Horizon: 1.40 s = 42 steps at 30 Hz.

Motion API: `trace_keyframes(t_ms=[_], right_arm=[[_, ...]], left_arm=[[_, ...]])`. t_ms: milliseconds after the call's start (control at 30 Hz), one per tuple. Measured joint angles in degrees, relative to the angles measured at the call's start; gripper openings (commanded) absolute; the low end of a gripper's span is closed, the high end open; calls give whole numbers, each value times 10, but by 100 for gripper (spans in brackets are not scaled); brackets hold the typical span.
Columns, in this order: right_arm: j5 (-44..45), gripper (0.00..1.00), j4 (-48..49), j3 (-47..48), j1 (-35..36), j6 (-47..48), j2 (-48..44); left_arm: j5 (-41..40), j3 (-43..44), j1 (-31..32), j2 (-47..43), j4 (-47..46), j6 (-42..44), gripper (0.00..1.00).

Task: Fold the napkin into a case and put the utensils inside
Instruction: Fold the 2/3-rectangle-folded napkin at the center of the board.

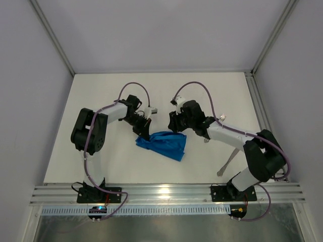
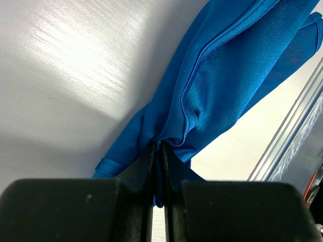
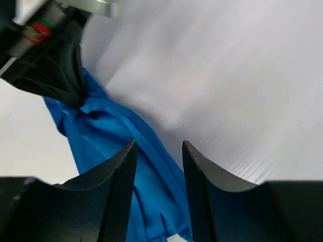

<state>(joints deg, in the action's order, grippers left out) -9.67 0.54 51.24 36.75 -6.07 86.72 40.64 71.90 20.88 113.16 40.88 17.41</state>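
Observation:
The bright blue napkin (image 1: 164,145) lies crumpled mid-table, not folded into a case. My left gripper (image 1: 145,132) is shut on its left corner; in the left wrist view the cloth (image 2: 227,75) bunches where the fingertips (image 2: 158,146) pinch it. My right gripper (image 1: 176,127) hovers open over the napkin's far right edge; in the right wrist view the cloth's (image 3: 108,136) hem runs between the spread jaws (image 3: 159,143). One slim silver utensil (image 1: 228,162) lies right of the napkin. A second utensil (image 1: 221,118) pokes out from behind the right arm, mostly hidden.
The table is white, with grey walls on three sides and a metal rail (image 1: 166,191) along the near edge. The left gripper's dark fingers (image 3: 55,70) show in the right wrist view, close to my right jaws.

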Motion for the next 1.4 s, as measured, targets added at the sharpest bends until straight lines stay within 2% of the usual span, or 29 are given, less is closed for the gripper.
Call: trace_keyframes(t_ms=[300, 433, 600, 800, 900, 1133, 1400], right_arm=[[-127, 18, -7, 2, -48, -78, 121], [-176, 13, 8, -4, -39, -80, 124], [-187, 11, 24, -33, -16, -78, 121], [-140, 10, 27, -54, 16, -78, 103], [-78, 9, 26, -57, 45, -78, 92], [35, 9, 29, -60, 86, -84, 84], [105, 9, 38, -63, 100, -90, 81]], left_arm=[[5, -10, 0, -4, -3, 0, 6], [5, -12, 0, -6, -5, -1, 6], [6, -15, 0, -7, -7, -4, 6], [10, -19, 0, -9, -8, -5, 8], [9, -19, 0, -10, -8, -5, 11], [-10, -5, 1, -17, 13, -4, 24], [-27, 39, -15, -52, 38, -4, 31]])
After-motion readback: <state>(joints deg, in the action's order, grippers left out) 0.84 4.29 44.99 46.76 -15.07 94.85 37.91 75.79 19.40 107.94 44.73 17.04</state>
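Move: The part to take is the napkin's far right edge, almost straight beneath the open right fingers, some 8 cm down and about 1 cm back; it lies about 14 cm to the left hand's right and 2 cm farther out. The left fingers already pinch the napkin's left part, about 13 cm left of the right hand, 3 cm back and 9 cm down. The fork lies about 18 cm to the right hand's right, 2 cm farther out. Drop the right gripper about 7 cm onto the napkin's far right edge, tipping the fingers down some 20 degrees and closing them on the cloth, then draw it back about 5 cm and slightly left, low over the napkin. Keep the left pinch meanwhile; once the right has eased a little forward, untipping, open the left fingers and lift them off about 3.5 cm, slightly forward. ##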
